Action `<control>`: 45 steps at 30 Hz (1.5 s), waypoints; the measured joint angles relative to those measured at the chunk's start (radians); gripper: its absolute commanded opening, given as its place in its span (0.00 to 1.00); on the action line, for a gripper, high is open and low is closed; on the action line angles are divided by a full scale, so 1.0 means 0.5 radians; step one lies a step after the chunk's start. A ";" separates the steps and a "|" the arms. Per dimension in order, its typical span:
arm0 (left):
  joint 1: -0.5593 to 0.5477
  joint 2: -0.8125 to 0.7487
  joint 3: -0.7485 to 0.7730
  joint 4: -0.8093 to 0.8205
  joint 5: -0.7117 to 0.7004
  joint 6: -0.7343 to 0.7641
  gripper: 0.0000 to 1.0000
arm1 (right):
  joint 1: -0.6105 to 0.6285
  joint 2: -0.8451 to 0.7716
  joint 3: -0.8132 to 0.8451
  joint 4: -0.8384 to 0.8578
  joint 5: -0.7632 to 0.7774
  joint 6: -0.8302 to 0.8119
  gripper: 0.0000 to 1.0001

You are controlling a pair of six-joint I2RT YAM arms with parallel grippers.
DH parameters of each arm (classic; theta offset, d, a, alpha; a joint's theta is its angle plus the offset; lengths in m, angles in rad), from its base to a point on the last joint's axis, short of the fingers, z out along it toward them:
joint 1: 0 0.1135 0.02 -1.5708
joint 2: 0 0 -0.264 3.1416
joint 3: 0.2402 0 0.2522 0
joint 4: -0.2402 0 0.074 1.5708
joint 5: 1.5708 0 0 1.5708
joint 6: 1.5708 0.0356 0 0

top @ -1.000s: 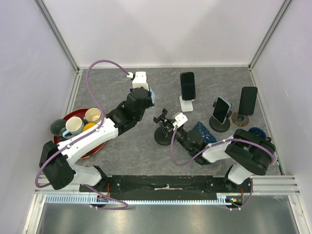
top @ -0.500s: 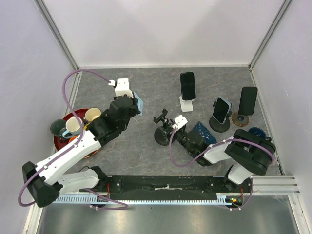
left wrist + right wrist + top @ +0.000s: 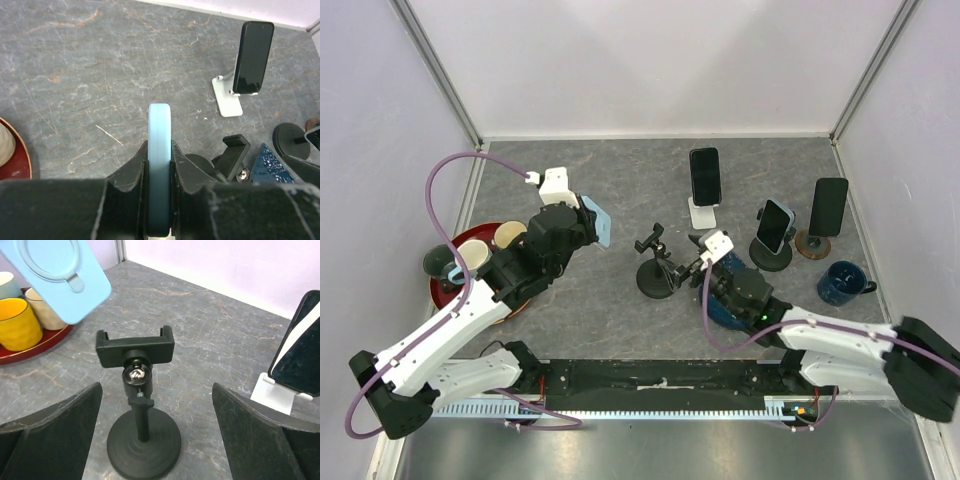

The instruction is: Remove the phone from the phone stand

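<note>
A light blue phone (image 3: 599, 222) hangs in the air left of the black phone stand (image 3: 655, 271), clear of its clamp. My left gripper (image 3: 586, 222) is shut on the phone's edge (image 3: 160, 125), a finger (image 3: 129, 175) pressed on each side. The stand's clamp (image 3: 135, 345) holds nothing, and the phone's back (image 3: 65, 275) floats above and to its left. My right gripper (image 3: 696, 262) stands wide open just right of the stand. Its fingers (image 3: 50, 425) hold nothing, and the stand's base (image 3: 144, 445) lies ahead between them.
A red tray (image 3: 442, 290) with several cups sits at the left. Behind the stand, a black phone leans on a white stand (image 3: 704, 212). Two more phones on stands (image 3: 775, 228) (image 3: 828, 208) and a dark blue mug (image 3: 842, 281) are at the right.
My left arm carried the blue phone leftward, away from the stand. My right gripper opened wide and drew back to the right of the stand.
</note>
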 measured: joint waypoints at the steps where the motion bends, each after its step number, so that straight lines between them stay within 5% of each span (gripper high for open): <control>1: 0.000 -0.001 0.000 -0.016 0.015 -0.015 0.02 | 0.007 -0.091 0.008 -0.081 -0.001 -0.005 0.98; 8: 0.000 -0.001 0.000 -0.051 0.166 -0.150 0.02 | 0.124 -0.478 0.290 -0.748 -0.057 -0.176 0.98; 18: 0.000 -0.107 0.000 -0.045 0.383 -0.321 0.02 | 0.577 -0.031 0.626 -0.902 0.062 -0.593 0.98; 33: 0.000 -0.240 -0.082 -0.030 0.539 -0.440 0.02 | 0.891 0.906 0.812 0.253 0.993 -1.403 0.91; 41: 0.000 -0.240 -0.090 -0.030 0.555 -0.454 0.02 | 0.916 1.267 0.966 0.777 1.241 -1.839 0.69; 45: 0.000 -0.243 -0.102 -0.062 0.549 -0.453 0.02 | 0.932 1.393 1.022 0.887 1.321 -2.062 0.38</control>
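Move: The left hand keeps hold of the phone, whose middle is about 2 cm to its right and 3 cm below. From the right hand the phone is some 17 cm left, 4 cm ahead and 7 cm higher. The empty phone stand is about 3 cm ahead of the right hand, 5 cm left and 9 cm lower; the black phone is 20 cm ahead, 8 right and 8 below; the blue bag is 13 cm right, 1 ahead and 17 below. Around the phone's free end the right fingers start to close, from wide open to a bit over half. To get there the right hand pulls back and up some 7 cm, swings about 12 cm left, dips, then comes forward 4 cm, tipping up and rolling its left side down about 30 degrees. The left hand keeps its grip, drawing the phone back 4 cm and right 3 cm with a slight clockwise turn. ##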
